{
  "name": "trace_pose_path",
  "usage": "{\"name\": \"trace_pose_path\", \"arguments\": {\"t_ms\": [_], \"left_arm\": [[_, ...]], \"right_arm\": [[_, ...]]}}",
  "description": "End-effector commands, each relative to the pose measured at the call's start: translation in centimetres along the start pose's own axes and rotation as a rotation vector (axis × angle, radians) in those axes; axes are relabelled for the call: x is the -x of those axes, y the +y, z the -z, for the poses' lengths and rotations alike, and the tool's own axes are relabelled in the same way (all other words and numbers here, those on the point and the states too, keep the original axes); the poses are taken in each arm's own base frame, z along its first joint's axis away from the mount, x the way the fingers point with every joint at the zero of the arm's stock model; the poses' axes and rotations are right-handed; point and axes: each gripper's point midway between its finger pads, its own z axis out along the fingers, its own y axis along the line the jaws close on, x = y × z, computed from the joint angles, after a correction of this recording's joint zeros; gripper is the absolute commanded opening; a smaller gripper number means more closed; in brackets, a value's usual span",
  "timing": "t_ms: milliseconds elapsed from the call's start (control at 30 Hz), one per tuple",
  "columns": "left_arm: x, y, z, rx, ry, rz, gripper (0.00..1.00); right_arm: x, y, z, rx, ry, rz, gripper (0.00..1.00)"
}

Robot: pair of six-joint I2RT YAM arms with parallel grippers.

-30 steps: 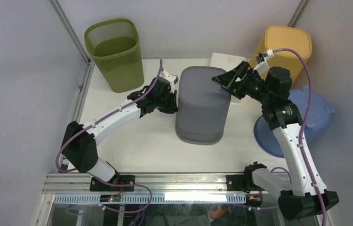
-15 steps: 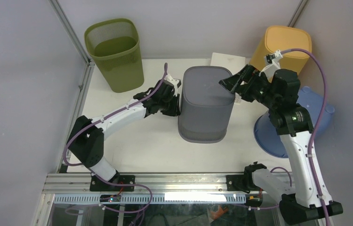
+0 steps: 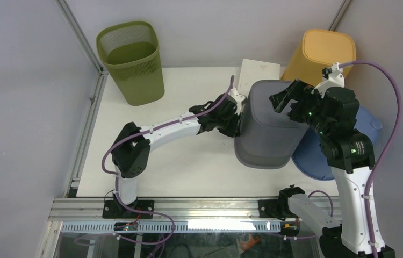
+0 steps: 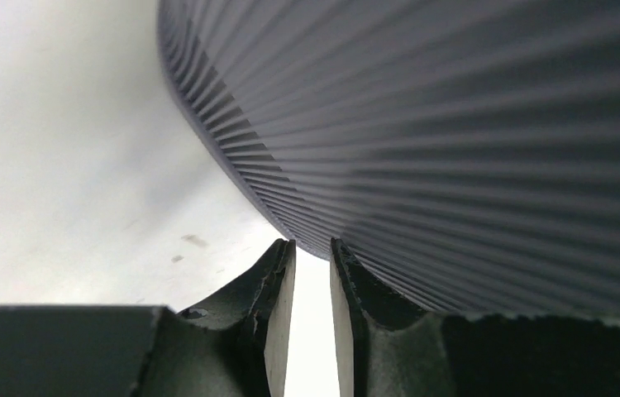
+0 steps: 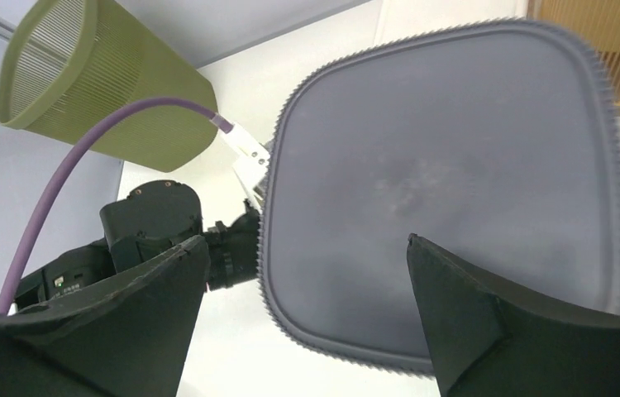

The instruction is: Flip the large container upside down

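The large grey ribbed container (image 3: 268, 129) stands base up on the white table (image 3: 178, 161), beside the blue basin. My left gripper (image 3: 235, 121) presses against its left wall low down, its jaws almost together with nothing between them. In the left wrist view the ribbed wall (image 4: 455, 124) fills the upper right of the frame just past the left gripper (image 4: 313, 256). My right gripper (image 3: 281, 99) is open and hovers over the flat base (image 5: 447, 190). In the right wrist view the right gripper (image 5: 307, 241) holds nothing.
An olive mesh bin (image 3: 132, 59) stands at the back left. A yellow container (image 3: 323, 54) stands base up at the back right. A blue basin (image 3: 363, 129) lies at the right table edge. A white flat box (image 3: 258, 70) lies behind the grey container.
The grey container has slid to the right and now stands beside the blue basin. My left arm has stretched right behind it. My right gripper has moved right.
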Motion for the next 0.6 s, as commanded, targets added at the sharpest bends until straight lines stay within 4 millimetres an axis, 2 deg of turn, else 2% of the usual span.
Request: {"name": "trace_pose_path", "arguments": {"t_ms": [0, 100, 167, 267, 367, 433, 567], "left_arm": [[3.4, -4.9, 1.0, -0.138, -0.080, -0.051, 0.25], [4.4, -3.8, 3.7, -0.063, -0.104, -0.108, 0.36], [5.2, -2.4, 6.1, 0.017, -0.122, -0.157, 0.55], [7.7, 0.0, 10.7, 0.142, -0.197, -0.174, 0.80], [11.2, 3.6, 15.5, 0.245, -0.308, -0.124, 0.95], [13.4, 6.5, 18.5, 0.318, -0.392, -0.068, 0.99], [16.8, 12.6, 24.1, 0.499, -0.563, 0.030, 0.99]], "right_arm": [[1.4, 0.2, 0.6, -0.005, -0.042, 0.021, 0.94], [1.4, 0.2, 0.9, -0.008, -0.040, 0.035, 0.94], [1.5, 0.1, 1.0, -0.015, -0.042, 0.047, 0.94], [1.8, 0.1, 0.9, -0.014, -0.054, 0.056, 0.94], [1.9, 0.3, 0.5, 0.001, -0.059, 0.050, 0.94], [1.8, 0.6, 0.2, 0.016, -0.055, 0.043, 0.94], [1.3, 0.8, 0.0, 0.032, -0.039, 0.035, 0.94]]}}
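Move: My left hand still has the left rim of the upside-down gray container, whose middle lies about 14 cm to my right, level fore-and-aft and some 9 cm higher. The green container I go for next stands about 28 cm ahead and 42 cm left, its middle 9 cm above. The white basket is 25 cm ahead and 11 cm right, about level in height. From my right hand, the green container is roughly 32 cm ahead, 53 cm left and 16 cm down. I let go of the gray container's rim: my left hand first eases about 2 cm right and slightly back, opens its fingers from nearly shut to wide, then swings up about 16 cm, left 12 cm and some 8 cm forward, clear of the gray wall and towards the green container. The fingers tip up some 20 degrees as the hand turns counter-clockwise. ##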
